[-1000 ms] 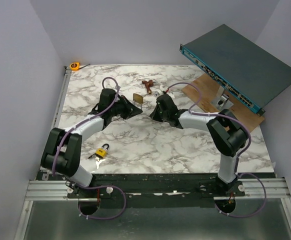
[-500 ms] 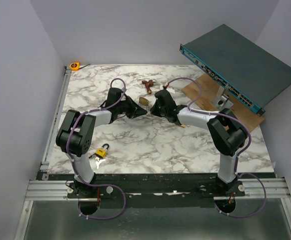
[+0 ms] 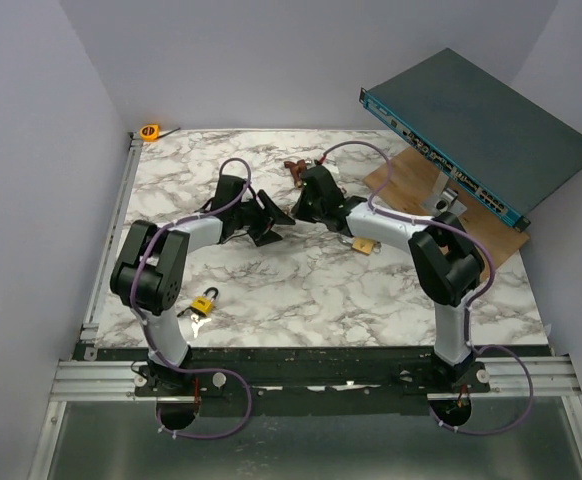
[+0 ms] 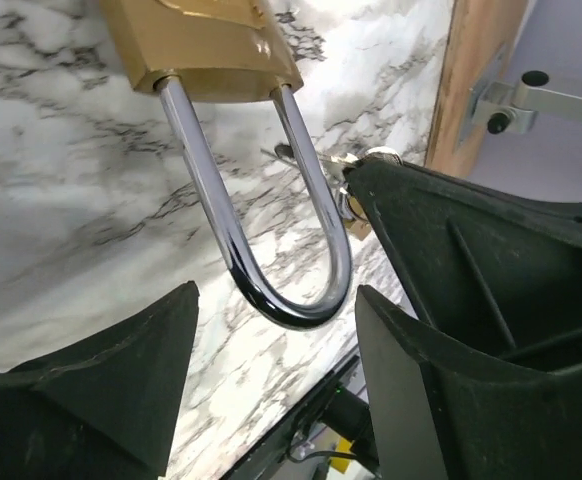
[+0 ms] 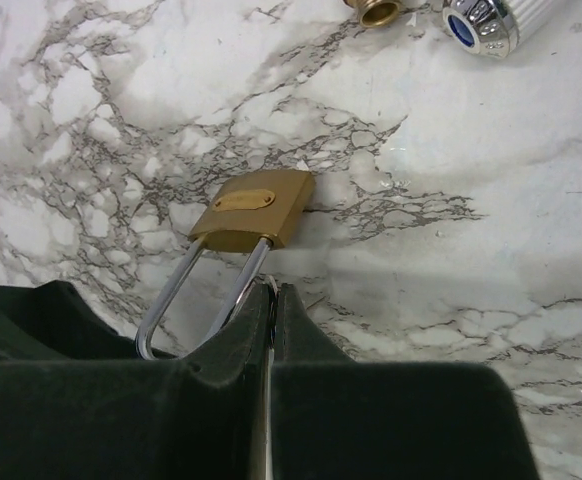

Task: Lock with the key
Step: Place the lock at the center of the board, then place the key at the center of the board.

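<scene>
A brass padlock [image 5: 254, 208] lies flat on the marble table [image 3: 301, 280] with its chrome shackle [image 4: 301, 300] pointing toward the arms. My left gripper [image 4: 276, 335] is open, one finger on each side of the shackle's bend, touching nothing. My right gripper [image 5: 273, 292] is shut on the key [image 4: 336, 162], a thin silvery blade showing between its fingertips right beside one leg of the shackle. In the top view the two grippers [image 3: 274, 218] [image 3: 301, 205] meet at the middle back of the table and hide the padlock.
A yellow-and-black padlock [image 3: 207, 302] lies near the front left. A smaller brass padlock [image 3: 363, 245] sits under the right arm. A brown object [image 3: 295, 170], a chrome knob [image 5: 481, 22], a teal rack unit [image 3: 481, 150] on a wooden board [image 3: 411, 180] and an orange tape measure [image 3: 150, 131] stand behind.
My left gripper has opened and let go of the brass padlock's shackle; the padlock now rests on the table. The right gripper has moved left and back, up to the shackle.
</scene>
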You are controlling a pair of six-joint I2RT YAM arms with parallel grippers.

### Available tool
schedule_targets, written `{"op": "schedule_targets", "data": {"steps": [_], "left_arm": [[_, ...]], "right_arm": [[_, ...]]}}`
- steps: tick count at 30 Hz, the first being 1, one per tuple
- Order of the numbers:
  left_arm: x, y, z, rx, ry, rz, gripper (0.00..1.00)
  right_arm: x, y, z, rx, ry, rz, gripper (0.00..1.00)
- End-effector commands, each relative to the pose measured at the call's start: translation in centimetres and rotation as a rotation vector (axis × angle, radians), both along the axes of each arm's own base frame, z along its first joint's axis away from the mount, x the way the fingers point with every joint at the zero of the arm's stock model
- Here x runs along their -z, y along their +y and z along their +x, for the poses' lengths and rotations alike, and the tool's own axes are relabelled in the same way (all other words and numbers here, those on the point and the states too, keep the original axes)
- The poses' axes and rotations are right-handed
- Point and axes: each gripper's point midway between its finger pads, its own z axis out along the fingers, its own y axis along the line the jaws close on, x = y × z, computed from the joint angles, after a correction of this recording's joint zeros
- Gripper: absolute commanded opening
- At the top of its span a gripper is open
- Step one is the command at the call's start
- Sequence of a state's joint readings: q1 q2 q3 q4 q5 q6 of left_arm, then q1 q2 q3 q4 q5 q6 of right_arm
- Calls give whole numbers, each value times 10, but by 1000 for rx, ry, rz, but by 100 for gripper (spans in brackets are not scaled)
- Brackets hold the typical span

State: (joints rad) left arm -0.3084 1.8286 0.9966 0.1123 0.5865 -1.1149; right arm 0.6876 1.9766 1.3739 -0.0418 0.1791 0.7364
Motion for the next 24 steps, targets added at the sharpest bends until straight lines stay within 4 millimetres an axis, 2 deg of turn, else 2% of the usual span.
{"op": "schedule_targets", "data": {"steps": [1,9,11,13,18,21,24], "left_arm": [[-4,22,-10,-31,-18,123,64],[-9,30,-27,-19,-42,147,64],[-15,35,-31,-30,-55,170,64],[-21,45,-34,-62,-74,211,64],[-37,75,-42,-149,-98,317,65],[-40,96,-52,-199,-100,357,66],[-42,119,-65,-262,-94,406,68]], "right_arm": [[17,0,-4,7,40,-67,1],[29,-28,-27,79,79,-84,1],[26,-26,-30,63,72,-70,1],[19,-15,-32,18,48,-48,1],[6,31,-31,-97,12,-66,1],[9,48,-30,-121,10,-73,1],[29,55,-29,-126,49,-86,1]]}}
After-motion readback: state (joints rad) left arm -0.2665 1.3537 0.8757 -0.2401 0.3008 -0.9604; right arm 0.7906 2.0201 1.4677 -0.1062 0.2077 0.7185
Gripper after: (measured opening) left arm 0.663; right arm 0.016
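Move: The lock lies between the hands, body forward and shackle tilted up towards the open left fingers, its middle some 4 cm ahead of the left hand, 1 cm to its left and 2 cm below. From the right hand, which holds the key, the lock is about 1 cm ahead, 3 cm left and 3 cm below. The brown valve stands roughly 10 cm straight ahead of the right hand, the second brass lock about 14 cm to its right and 5 cm back, both around 4 cm lower. With its fingers staying open, the left hand leaves the shackle to the left, up and back, about 10 cm in all and rising fastest at the end, while it swivels some 20 degrees to point more forward and down. The right hand, still pinching the key, first sinks about 4 cm while drawing back and a little right beside the shackle, then swings some 7 cm left and climbs again, ending above the shackle. ##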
